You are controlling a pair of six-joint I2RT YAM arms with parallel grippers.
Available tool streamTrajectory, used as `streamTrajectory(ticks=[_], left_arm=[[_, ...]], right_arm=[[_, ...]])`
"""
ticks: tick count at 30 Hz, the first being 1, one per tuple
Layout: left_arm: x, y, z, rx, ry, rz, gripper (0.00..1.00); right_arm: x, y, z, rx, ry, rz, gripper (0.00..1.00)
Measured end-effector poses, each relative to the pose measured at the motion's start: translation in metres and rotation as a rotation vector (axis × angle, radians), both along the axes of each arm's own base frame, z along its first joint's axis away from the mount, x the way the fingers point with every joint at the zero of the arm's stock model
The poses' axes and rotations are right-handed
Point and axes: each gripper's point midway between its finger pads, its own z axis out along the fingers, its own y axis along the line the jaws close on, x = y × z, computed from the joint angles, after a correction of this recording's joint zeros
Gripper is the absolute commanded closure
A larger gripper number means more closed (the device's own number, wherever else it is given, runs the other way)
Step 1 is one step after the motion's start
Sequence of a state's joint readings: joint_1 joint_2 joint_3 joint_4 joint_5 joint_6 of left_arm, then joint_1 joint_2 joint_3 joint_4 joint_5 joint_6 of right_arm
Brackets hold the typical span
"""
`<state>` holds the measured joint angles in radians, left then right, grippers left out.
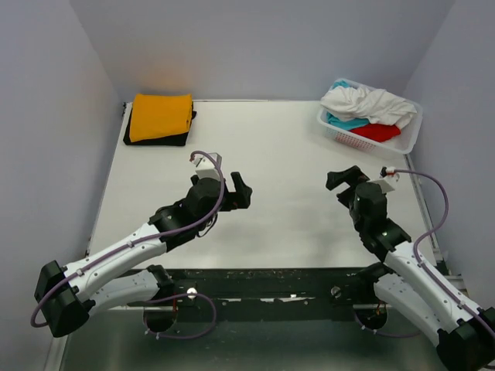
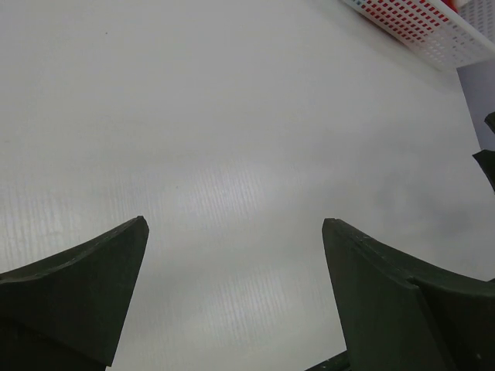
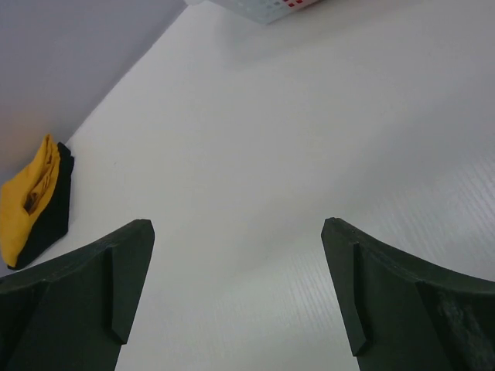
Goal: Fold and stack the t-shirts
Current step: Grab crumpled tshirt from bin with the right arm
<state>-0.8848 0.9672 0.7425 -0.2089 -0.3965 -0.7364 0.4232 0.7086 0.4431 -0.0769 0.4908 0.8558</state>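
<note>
A folded orange-yellow t-shirt (image 1: 161,116) lies on a folded black t-shirt (image 1: 158,140) at the table's far left corner; both also show in the right wrist view, orange-yellow (image 3: 27,197) over black (image 3: 51,209). A crumpled white t-shirt (image 1: 366,103), a turquoise one (image 1: 344,121) and a red one (image 1: 377,132) lie in the white basket (image 1: 407,140) at the far right. My left gripper (image 1: 238,190) is open and empty above the table's middle (image 2: 234,224). My right gripper (image 1: 345,178) is open and empty right of centre (image 3: 238,224).
The white table (image 1: 278,162) is walled by grey panels at left, back and right. The basket's lattice corner shows in the left wrist view (image 2: 433,31) and in the right wrist view (image 3: 267,8). A dark rail (image 1: 271,282) runs along the near edge.
</note>
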Motion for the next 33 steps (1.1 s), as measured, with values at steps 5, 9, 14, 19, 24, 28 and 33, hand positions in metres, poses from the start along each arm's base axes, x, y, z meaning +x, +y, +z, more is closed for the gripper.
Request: streamTrajectory(ticks=[5,9,14,19,24,28,33], left_arm=[[0.002,0.006,0.0,0.016,-0.01,0.024,0.01],[0.004,0.01,0.001,0.035,-0.026,0.038,0.01],[0.01,0.018,0.002,0.058,-0.043,0.071,0.01],[0.021,0.026,-0.004,0.087,-0.04,0.111,0.02],[0.032,0.036,-0.015,0.121,-0.019,0.152,0.01],[0.041,0.045,-0.018,0.114,-0.017,0.187,0.01],[0.049,0.056,-0.029,0.13,0.009,0.217,0.02]], right_arm=[[0.014,0.0,0.017,-0.079,0.008,0.002,0.0],[0.046,0.0,0.054,-0.206,0.003,-0.023,0.0],[0.112,-0.002,0.092,-0.383,0.033,-0.09,0.0],[0.197,-0.035,0.093,-0.47,0.102,-0.127,0.0],[0.286,-0.069,0.082,-0.471,0.124,-0.143,0.0],[0.334,-0.085,0.045,-0.424,0.169,-0.139,0.0],[0.349,-0.099,-0.022,-0.379,0.284,-0.151,0.08]])
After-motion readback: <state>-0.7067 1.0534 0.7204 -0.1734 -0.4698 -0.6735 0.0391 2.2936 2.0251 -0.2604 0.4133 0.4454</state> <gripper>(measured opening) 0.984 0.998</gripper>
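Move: The crumpled white t-shirt lies on top of the bin's load, about 33 cm ahead of the right hand, 15 cm to its right and some 7 cm below it. The red shirt peeks out about 27 cm ahead, 18 cm right and 10 cm down; the teal one shows about 29 cm ahead, 6 cm right and 9 cm down. From the left hand the white t-shirt is roughly 37 cm ahead, 49 cm right and 10 cm below. The right hand swings fast out over the bin, about 35 cm forward and 10 cm to its right, first climbing some 9 cm to clear the near rim and then dropping past its starting height onto the left part of the white t-shirt, rolling its left side down about 25 degrees, tipping its fingers down some 15 degrees and keeping them wide open around a ridge of cloth. Meanwhile the empty left hand eases about 5 cm left and 5 cm forward, sinking a little and turning counter-clockwise, its fingers still open. ##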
